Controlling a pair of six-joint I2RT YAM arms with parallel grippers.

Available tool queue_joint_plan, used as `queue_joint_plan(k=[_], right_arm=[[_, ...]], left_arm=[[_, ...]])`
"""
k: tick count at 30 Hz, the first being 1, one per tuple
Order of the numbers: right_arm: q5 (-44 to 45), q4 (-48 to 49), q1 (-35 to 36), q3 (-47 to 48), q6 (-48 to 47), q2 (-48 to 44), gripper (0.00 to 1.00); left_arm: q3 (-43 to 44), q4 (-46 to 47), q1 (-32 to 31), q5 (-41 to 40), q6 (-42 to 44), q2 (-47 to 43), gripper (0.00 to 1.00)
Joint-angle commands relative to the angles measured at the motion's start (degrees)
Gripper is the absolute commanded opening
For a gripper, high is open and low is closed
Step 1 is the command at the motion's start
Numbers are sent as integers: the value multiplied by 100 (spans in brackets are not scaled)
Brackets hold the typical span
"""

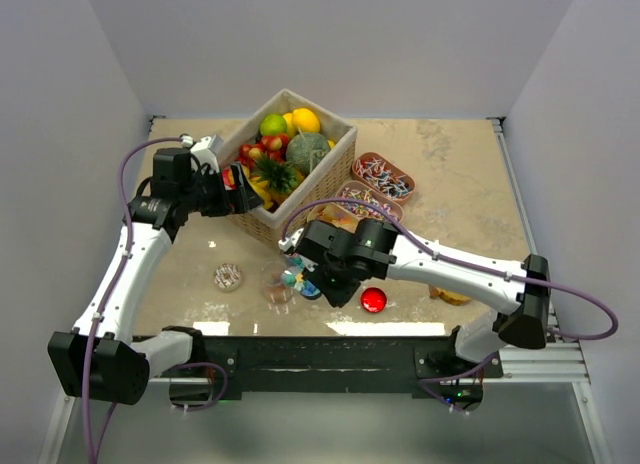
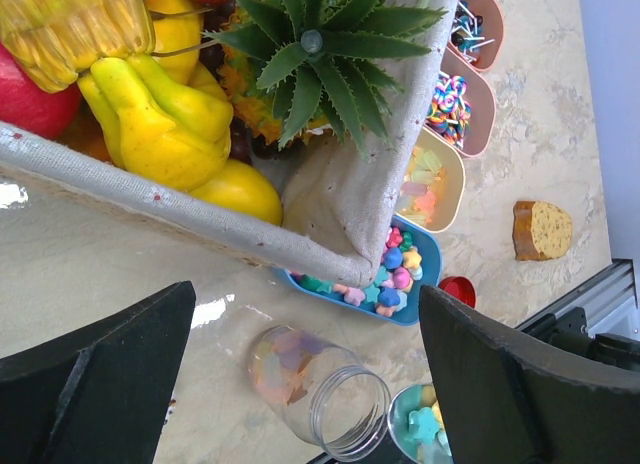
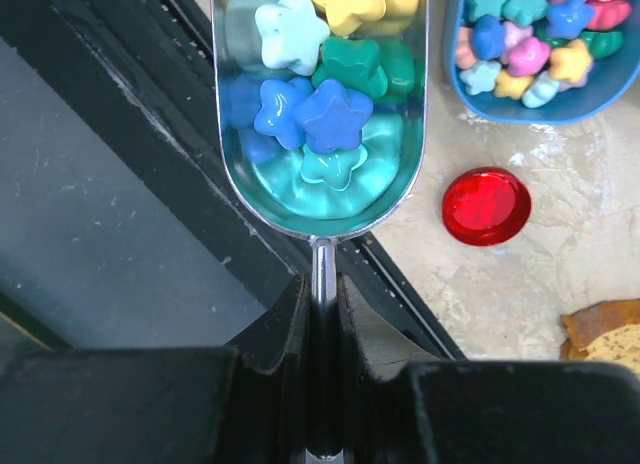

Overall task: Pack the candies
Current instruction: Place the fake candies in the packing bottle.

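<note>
My right gripper (image 3: 320, 296) is shut on the thin handle of a metal scoop (image 3: 320, 199) filled with pastel star candies (image 3: 315, 114). In the top view the scoop (image 1: 297, 277) hangs beside the mouth of a clear glass jar (image 1: 278, 287). The jar (image 2: 318, 386) holds a few pastel candies near its bottom. A blue tray (image 2: 432, 246) of more star candies sits by the basket corner. My left gripper (image 2: 305, 299) hovers high, open and empty, near the basket's left side (image 1: 222, 191).
A fabric-lined wicker basket (image 1: 340, 169) of toy fruit stands mid-table. Pink trays (image 1: 383, 176) of striped and multicoloured sweets lie to its right. A sprinkled doughnut (image 1: 228, 276), a red lid (image 1: 373, 300) and a bread slice (image 1: 450, 296) lie near the front edge.
</note>
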Motion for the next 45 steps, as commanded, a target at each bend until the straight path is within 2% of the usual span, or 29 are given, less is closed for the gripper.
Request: queue_joint_plan(k=[1,11,21,28,45], right_arm=[[-279,-234,33,596,72,229,0],[-446,-936,33,1379,-52,791,0],[-552,-1218,16,1678,212,1178,0],[-499,-1596,-107,2310,168,1538,0],[-1132,-1614,-362,1969,282,1443,0]], left_arm=[[-134,193,2,-69,126,-124,99],[-644,299,2,-192,91,-431,100],[-1075,465,2,-201,20,-625,100],[-1374,580,10,-157,12,-722,100],[-2086,1010,2,-25,-147,-792,100]])
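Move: From the right hand, which grips the loaded scoop, the packing bottle stands roughly 12 cm to the left and 7 cm ahead, its middle some 11 cm lower. The blue candy tray lies about 15 cm ahead and 4 cm left, the red lid 6 cm ahead and 8 cm right, both some 16 cm below. The open left hand has the bottle about 12 cm back, 9 cm right and 16 cm below; the donut is 8 cm back, 3 cm left and 21 cm below. Carrying candies in the scoop, the right hand keeps its grip on the handle and eases left about 4.5 cm, bringing the lip to the bottle's mouth while tilting it down some 10 degrees; over the last stretch it only tilts. The left hand sinks about 9 cm and draws back half as far towards the bottle, fingers still wide open, tipping slightly down, touching nothing. ##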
